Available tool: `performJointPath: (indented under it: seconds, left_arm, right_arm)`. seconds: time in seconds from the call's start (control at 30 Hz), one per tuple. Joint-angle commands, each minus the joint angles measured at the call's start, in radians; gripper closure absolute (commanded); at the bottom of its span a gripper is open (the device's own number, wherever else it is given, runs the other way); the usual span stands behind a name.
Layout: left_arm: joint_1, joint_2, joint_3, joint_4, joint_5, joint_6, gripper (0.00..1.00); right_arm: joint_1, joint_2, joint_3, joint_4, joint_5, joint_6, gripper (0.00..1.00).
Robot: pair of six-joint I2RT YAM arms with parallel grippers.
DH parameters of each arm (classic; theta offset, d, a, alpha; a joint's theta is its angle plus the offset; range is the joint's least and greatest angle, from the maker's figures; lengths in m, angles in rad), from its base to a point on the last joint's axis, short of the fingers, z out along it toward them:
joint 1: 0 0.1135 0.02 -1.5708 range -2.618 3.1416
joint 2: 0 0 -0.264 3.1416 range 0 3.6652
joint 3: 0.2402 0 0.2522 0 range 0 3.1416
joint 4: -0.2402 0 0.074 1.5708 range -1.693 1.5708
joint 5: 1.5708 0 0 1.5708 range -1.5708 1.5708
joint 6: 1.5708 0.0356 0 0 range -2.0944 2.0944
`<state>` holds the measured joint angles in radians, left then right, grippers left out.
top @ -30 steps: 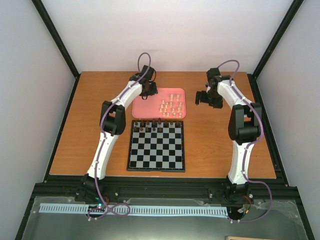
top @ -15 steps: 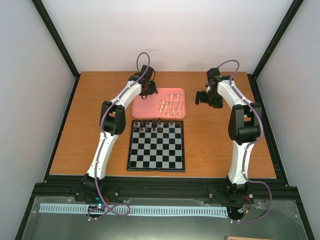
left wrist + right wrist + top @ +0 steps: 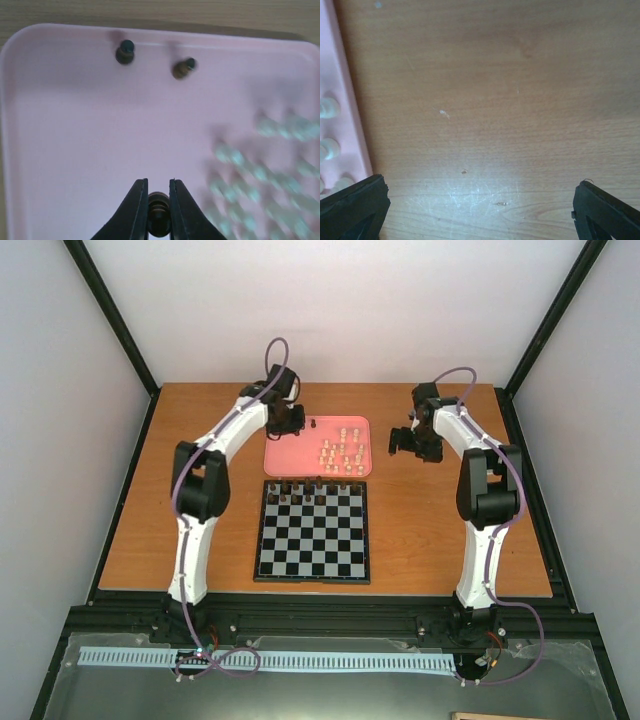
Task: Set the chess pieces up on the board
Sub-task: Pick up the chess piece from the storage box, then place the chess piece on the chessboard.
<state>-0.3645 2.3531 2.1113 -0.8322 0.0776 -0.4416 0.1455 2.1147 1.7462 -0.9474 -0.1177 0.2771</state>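
My left gripper (image 3: 158, 182) is shut on a dark chess piece (image 3: 159, 214), held a little above the left part of the pink tray (image 3: 75, 130). Two more dark chess pieces (image 3: 125, 51) stand near the tray's far edge. Blurred cream chess pieces (image 3: 260, 172) crowd its right side. From above, the left gripper (image 3: 287, 423) hangs over the tray's far left corner. The board (image 3: 312, 535) lies in front of the tray, with dark pieces (image 3: 310, 488) along its far rows. My right gripper (image 3: 480, 210) is open and empty over bare wood right of the tray.
The pink tray (image 3: 290, 455) lies just behind the board, with cream pieces (image 3: 342, 450) in its right half. Its right rim (image 3: 345, 100) shows beside my right gripper's left finger (image 3: 355, 207). A black frame rail (image 3: 130, 330) borders the wooden table (image 3: 440, 530).
The left jaws have closed on a dark piece. The left arm's elbow has swung out to the left and its gripper has drawn slightly back-left. The right arm has barely moved.
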Motion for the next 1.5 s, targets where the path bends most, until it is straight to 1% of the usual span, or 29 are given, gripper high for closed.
performJointPath:
  seconds: [0.0, 0.17, 0.33, 0.43, 0.53, 0.7, 1.0, 1.23, 1.47]
  left_arm:
    - [-0.025, -0.256, -0.135, 0.008, 0.076, 0.099, 0.99]
    - [-0.105, -0.4, -0.243, -0.034, 0.131, 0.204, 0.99]
    - [-0.202, -0.507, -0.446, -0.022, 0.197, 0.272, 0.98]
    - [-0.27, -0.543, -0.561, -0.013, 0.197, 0.329, 0.97]
    - [-0.327, -0.553, -0.615, 0.009, 0.165, 0.349, 0.97]
    - [-0.373, -0.539, -0.638, 0.048, 0.112, 0.317, 0.97]
    - [-0.386, -0.48, -0.639, 0.11, 0.02, 0.32, 0.96]
    - [-0.387, -0.418, -0.626, 0.152, 0.018, 0.312, 0.96]
    - [-0.387, -0.389, -0.637, 0.19, 0.02, 0.301, 0.96]
  right_arm:
    - [0.003, -0.046, -0.082, 0.06, -0.024, 0.025, 0.0]
    - [0.003, -0.075, -0.153, 0.097, -0.026, 0.029, 0.0]
    - [0.004, -0.096, -0.185, 0.122, -0.02, 0.032, 0.0]
    - [0.003, -0.108, -0.207, 0.134, -0.023, 0.031, 0.0]
    - [0.003, -0.115, -0.223, 0.138, -0.019, 0.026, 0.0]
    - [0.003, -0.146, -0.27, 0.159, -0.018, 0.03, 0.0]
    - [0.003, -0.171, -0.294, 0.162, -0.011, 0.027, 0.0]
    - [0.003, -0.167, -0.29, 0.155, -0.008, 0.024, 0.0]
    - [0.003, -0.163, -0.3, 0.16, -0.01, 0.024, 0.0]
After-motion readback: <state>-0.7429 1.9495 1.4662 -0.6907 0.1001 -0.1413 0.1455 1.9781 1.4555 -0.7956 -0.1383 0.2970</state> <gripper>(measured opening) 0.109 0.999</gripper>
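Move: The left fingertips already hold a dark pawn. Its free square, in front of the dark bishop, lies about 19 cm back, 10 cm right and 8 cm below. The last-placed pawn stands one square (about 4 cm) left of that square, the bishop some 4 cm ahead of it. Of the two dark pieces left in the tray, one is 10 cm ahead and 2 cm left of the left hand. From the right hand the square lies roughly 14 cm back and 27 cm left. Bring the left gripper, still pinching the dark pawn, back about 24 cm and 10 cm right in a quick arc from tray to board, rising some 13 cm before dropping, and turn it about 40 degrees clockwise. Then creep 3 cm forward while sinking towards the free square, fingers kept closed. Ease the open right hand back about 4 cm and slightly down. ##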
